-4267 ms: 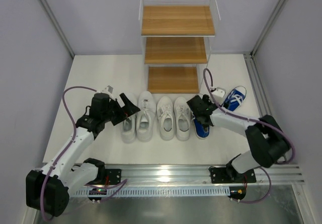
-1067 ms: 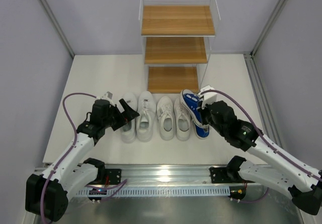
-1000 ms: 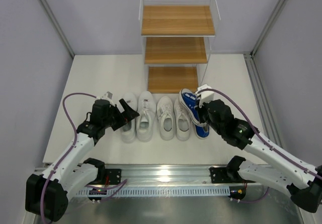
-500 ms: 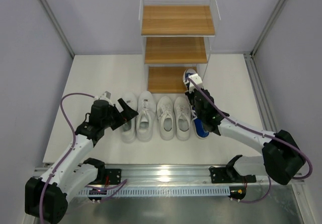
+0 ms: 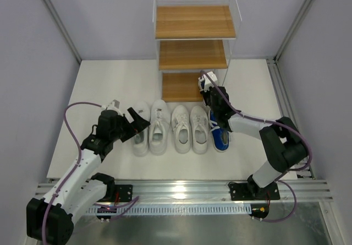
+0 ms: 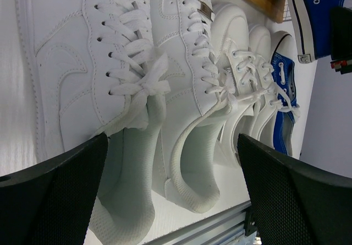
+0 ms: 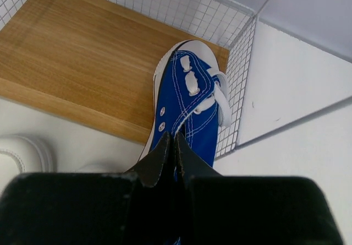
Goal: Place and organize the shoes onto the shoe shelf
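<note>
The shoe shelf (image 5: pixel 192 22) stands at the back, and the top two of its three wooden boards are bare. My right gripper (image 5: pixel 212 94) (image 7: pixel 176 137) is shut on the collar of a blue shoe (image 7: pixel 190 99). That shoe's white toe (image 5: pixel 208 81) points onto the right end of the bottom board (image 7: pixel 82 69), next to the wire side. The other blue shoe (image 5: pixel 220 137) lies on the floor. To its left is a row of white shoes (image 5: pixel 180 128) (image 6: pixel 99 63). My left gripper (image 5: pixel 138 125) (image 6: pixel 173 139) hangs open over the heels of the two leftmost white shoes and touches neither.
The shelf's wire mesh side (image 7: pixel 239 85) runs close along the right of the held shoe. Grey walls stand on both sides of the white floor. A metal rail (image 5: pixel 181 190) crosses the near edge by the arm bases.
My right arm has carried the blue shoe from the floor to the right of the row of shoes back to the right end of the shelf's bottom board. The left arm has barely moved.
</note>
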Controlling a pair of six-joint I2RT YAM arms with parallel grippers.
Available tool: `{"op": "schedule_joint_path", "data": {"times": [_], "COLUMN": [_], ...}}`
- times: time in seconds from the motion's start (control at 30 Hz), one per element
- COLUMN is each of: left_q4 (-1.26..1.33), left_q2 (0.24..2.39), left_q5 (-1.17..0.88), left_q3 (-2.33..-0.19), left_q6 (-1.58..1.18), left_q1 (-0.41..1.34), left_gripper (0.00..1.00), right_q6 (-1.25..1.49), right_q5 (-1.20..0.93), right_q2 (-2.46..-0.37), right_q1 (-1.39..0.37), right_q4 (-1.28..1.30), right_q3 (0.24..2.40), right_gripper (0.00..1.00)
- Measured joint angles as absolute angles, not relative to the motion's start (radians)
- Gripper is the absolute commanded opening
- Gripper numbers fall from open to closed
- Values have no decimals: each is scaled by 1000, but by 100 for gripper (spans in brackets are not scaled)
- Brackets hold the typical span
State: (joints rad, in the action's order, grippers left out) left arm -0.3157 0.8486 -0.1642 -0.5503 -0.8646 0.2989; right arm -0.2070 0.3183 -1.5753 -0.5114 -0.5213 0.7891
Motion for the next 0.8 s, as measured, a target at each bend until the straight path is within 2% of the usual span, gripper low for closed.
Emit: {"op": "schedule_joint_path", "data": {"times": [0.57,0.8], "left_q4": [-327,-331], "left_q2": [836,836], "left_q5": [-148,-146], "left_q3": [-545,-545], "left_q6": [-860,-860], "left_q1": [299,299], "left_gripper": [100,100], "right_q6": [-328,-355], "right_q5": [392,408], "right_q2": [-1893,-1946], "right_q1": [-511,-503], "right_q4": [-689,-657], "right_q3": [994,1071], "right_gripper": [4,4]}}
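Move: My right hand holds one blue shoe, toe ahead. Its place, the right end of the bottom shelf board, lies about 16 cm ahead, 2 cm left and 12 cm below this hand. Behind, some 11 cm lower, stand the other blue shoe, roughly 11 cm back and 7 cm right, and the nearest white shoe, 12 cm back and 4 cm left. From my left hand that shelf place is about 33 cm ahead, 33 cm right and 12 cm lower. I keep my right fingers shut on the blue shoe and drive it toe first deeper into the bottom tier, about 8 cm forward and sinking 2 to 3 cm, slowing as I go. The wrist rolls a little, its left side dipping by some 10 degrees, while the toe pushes against the back mesh of the shelf. ##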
